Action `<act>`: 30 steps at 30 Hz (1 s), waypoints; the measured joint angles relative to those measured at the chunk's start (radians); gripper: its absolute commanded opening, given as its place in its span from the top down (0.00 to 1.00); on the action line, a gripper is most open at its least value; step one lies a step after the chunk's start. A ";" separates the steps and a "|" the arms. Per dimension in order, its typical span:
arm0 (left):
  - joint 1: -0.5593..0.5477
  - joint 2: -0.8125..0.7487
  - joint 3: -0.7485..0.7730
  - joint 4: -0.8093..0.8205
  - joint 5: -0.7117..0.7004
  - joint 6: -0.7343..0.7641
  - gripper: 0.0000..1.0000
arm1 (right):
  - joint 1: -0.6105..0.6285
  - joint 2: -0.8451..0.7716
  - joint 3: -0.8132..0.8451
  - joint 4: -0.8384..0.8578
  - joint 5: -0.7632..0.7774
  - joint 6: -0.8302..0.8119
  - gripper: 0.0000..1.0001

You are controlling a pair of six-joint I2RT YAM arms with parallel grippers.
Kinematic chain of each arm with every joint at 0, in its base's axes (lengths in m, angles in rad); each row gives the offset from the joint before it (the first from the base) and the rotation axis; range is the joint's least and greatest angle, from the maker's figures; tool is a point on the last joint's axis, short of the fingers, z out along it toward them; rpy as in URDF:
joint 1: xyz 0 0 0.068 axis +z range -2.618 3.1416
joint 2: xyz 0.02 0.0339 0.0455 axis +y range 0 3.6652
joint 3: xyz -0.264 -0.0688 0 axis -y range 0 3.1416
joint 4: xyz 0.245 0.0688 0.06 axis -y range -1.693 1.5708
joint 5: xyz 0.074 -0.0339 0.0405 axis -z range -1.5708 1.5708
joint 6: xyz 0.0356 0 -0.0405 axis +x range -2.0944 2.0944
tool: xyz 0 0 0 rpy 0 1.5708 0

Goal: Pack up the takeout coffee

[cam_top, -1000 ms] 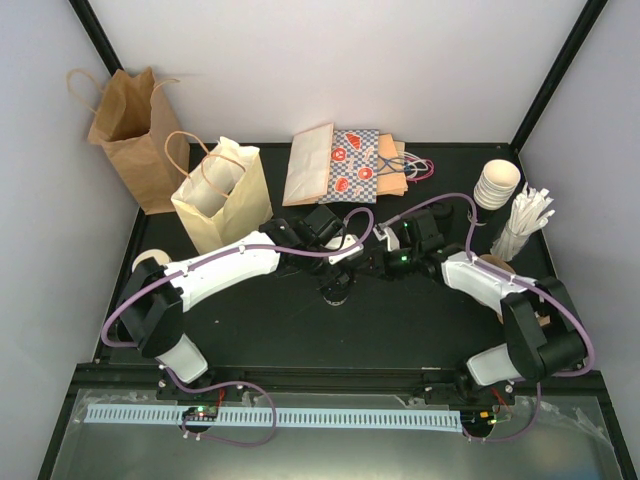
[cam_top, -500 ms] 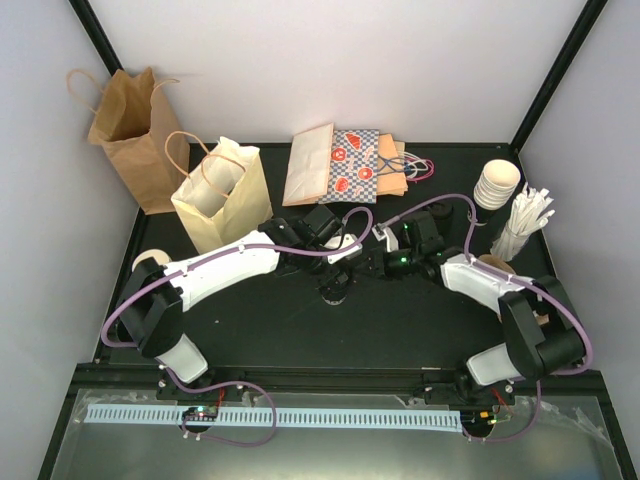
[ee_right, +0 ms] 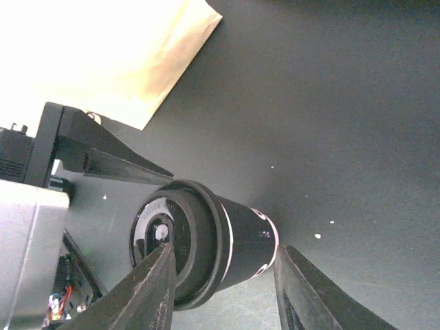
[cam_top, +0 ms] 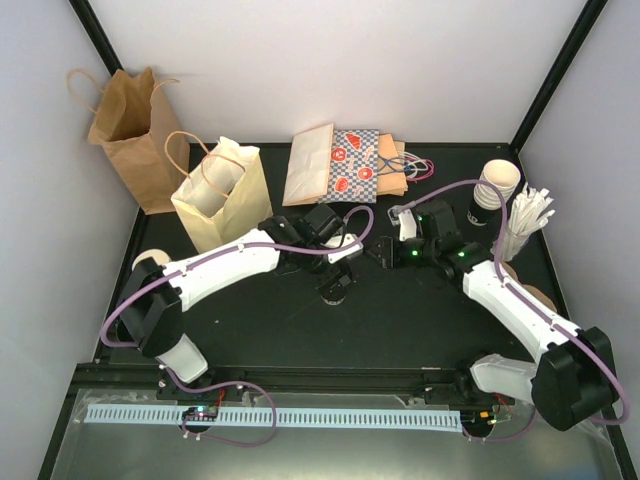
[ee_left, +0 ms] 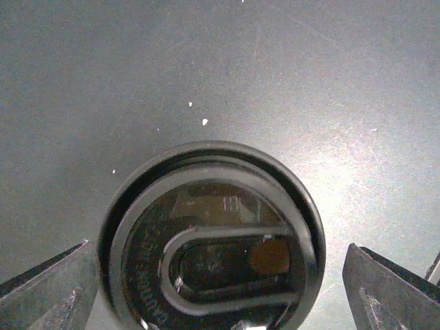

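Note:
The takeout coffee, a black cup with a black lid, stands upright mid-table. My left gripper hovers straight above it, open. In the left wrist view the lid fills the space between the two fingers of that gripper, with a gap on each side. My right gripper is to the cup's right and apart from it, open. In the right wrist view the cup shows beyond the right gripper, untouched.
A cream handled bag stands open at the back left, with a brown bag behind it. Flat paper bags lie at the back. A stack of cups and a bundle of white sticks stand at the back right.
My right gripper has opened and pulled back to the right. My left gripper has opened wider above the lid. The cup has stayed in place.

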 measured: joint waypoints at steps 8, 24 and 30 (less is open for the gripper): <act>0.000 -0.040 0.071 -0.054 0.019 -0.026 0.01 | 0.001 -0.032 0.008 -0.100 0.062 -0.067 0.37; 0.106 -0.691 -0.086 -0.080 -0.029 -0.308 0.01 | 0.303 0.002 0.205 -0.288 0.375 -0.137 0.00; 0.202 -0.786 -0.087 -0.170 -0.101 -0.414 0.01 | 0.422 0.144 0.317 -0.341 0.497 -0.126 0.00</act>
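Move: The lidded coffee cup stands right under the left hand's wide-open fingers, its middle about 6 cm down; the cream paper bag is about 19 cm to that hand's left and 12 cm farther out, its middle some 3 cm lower than the hand. From the right hand the cup lies about 8 cm left, 2 cm back and 10 cm below; the loose black lid is some 8 cm right, 10 cm ahead and 13 cm below. Left hand lifts 18 cm clear, swings left; right steepens, opens wide, goes 5 cm left towards the cup. ##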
